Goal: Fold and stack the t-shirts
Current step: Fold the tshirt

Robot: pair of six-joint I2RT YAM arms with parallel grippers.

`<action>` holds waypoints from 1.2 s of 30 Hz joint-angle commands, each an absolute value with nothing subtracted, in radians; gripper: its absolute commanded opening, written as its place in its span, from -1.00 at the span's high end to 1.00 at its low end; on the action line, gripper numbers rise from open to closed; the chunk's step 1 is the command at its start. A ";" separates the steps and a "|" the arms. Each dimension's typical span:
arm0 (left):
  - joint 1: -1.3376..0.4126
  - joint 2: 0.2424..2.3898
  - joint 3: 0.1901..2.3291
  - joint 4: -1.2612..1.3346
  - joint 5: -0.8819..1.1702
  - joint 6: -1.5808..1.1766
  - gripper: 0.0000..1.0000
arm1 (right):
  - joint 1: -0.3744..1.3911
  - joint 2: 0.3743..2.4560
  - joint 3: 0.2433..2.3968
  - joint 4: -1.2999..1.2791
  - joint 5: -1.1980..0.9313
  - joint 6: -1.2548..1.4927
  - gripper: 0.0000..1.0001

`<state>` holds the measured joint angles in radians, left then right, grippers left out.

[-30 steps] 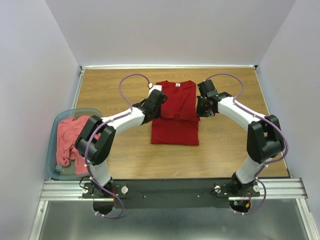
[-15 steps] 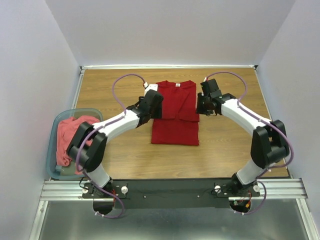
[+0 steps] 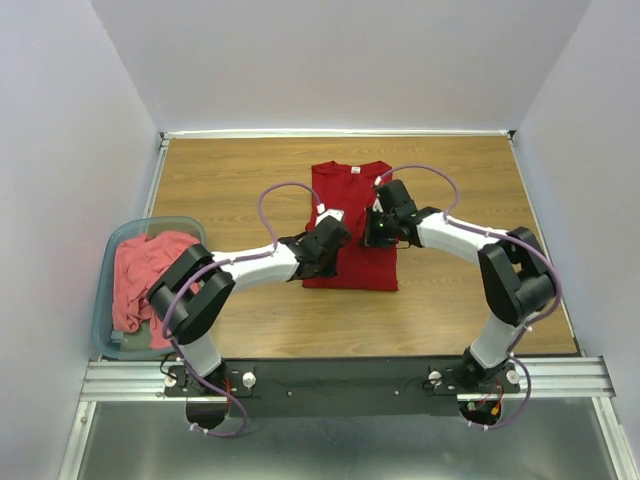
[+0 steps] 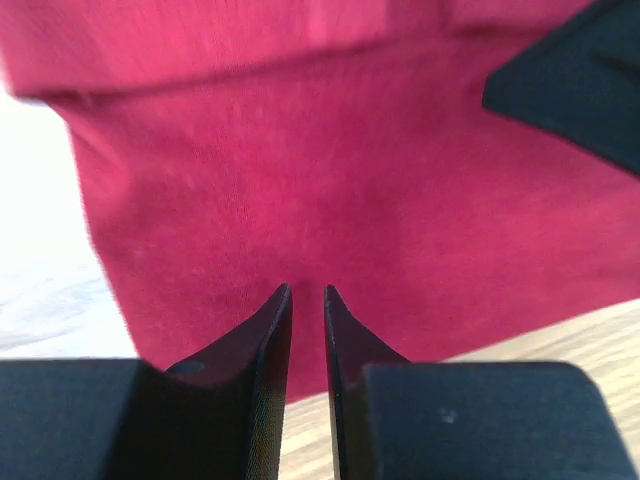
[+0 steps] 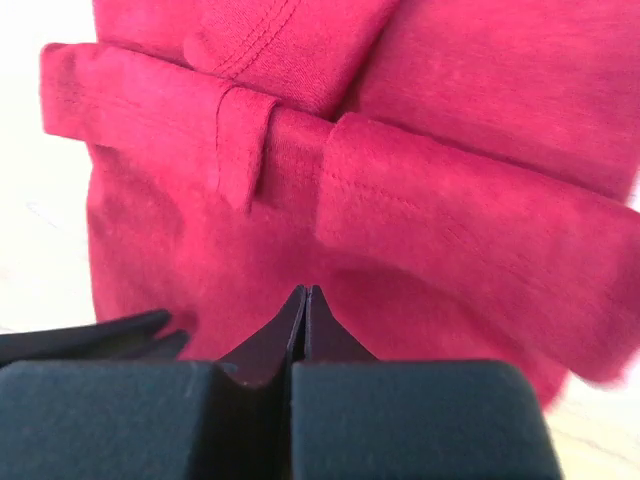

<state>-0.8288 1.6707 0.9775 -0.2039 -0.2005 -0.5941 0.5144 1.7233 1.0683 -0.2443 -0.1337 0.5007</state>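
Note:
A deep crimson red t-shirt [image 3: 350,185] lies folded into a narrow upright strip at the middle of the wooden table, with a small white neck label at its far end. Both grippers hover low over its near half. My left gripper [image 3: 337,240] sits over the lower left part, and in the left wrist view [image 4: 307,290] its jaws stand a narrow slit apart with nothing between them, red cloth [image 4: 330,180] beyond. My right gripper [image 3: 376,231] is over the right part, and in the right wrist view [image 5: 305,290] its tips are pressed together above the folded sleeves [image 5: 450,230]. A coral-pink t-shirt [image 3: 140,275] lies crumpled in the tub.
The translucent blue-grey plastic tub [image 3: 104,300] stands on the table at its left edge, near the left arm's base. White walls close in the table on three sides. Bare wood [image 3: 220,180] shows left and right of the red shirt.
Both arms swung inward from the shirt's sides and came nearer, over its lower half. Each gripper opened and closed down again, the right fully, the left to a slit.

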 commanded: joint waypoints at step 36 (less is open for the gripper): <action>-0.950 1.499 0.735 -0.285 -0.110 -0.701 0.42 | 0.554 1.609 0.888 0.045 -0.416 0.468 0.44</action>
<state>-0.9447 1.5013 0.7578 -0.2718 -0.1333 -0.6785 0.5079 1.6089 0.9649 -0.0708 -0.3412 0.4294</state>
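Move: The folded red t-shirt lies under both hands. From the left hand its middle is about 10 cm ahead, 6 cm to the right and 2 cm below, with the middle of its near edge some 5 cm back and 6 cm right. From the right hand the t-shirt's middle is about 4 cm ahead, 4 cm left and 3 cm below, and the collar is roughly 18 cm ahead and 3 cm left. The t-shirt's near left part is pressed from above by the left fingertips, which sink onto it and drag it back towards the base, about 9 cm of hand travel, fingers barely parted. The right hand sinks, sweeps some 13 cm forward over the shirt towards the collar, then rises and swings back to hover near where it began, opening its fingers partway. ##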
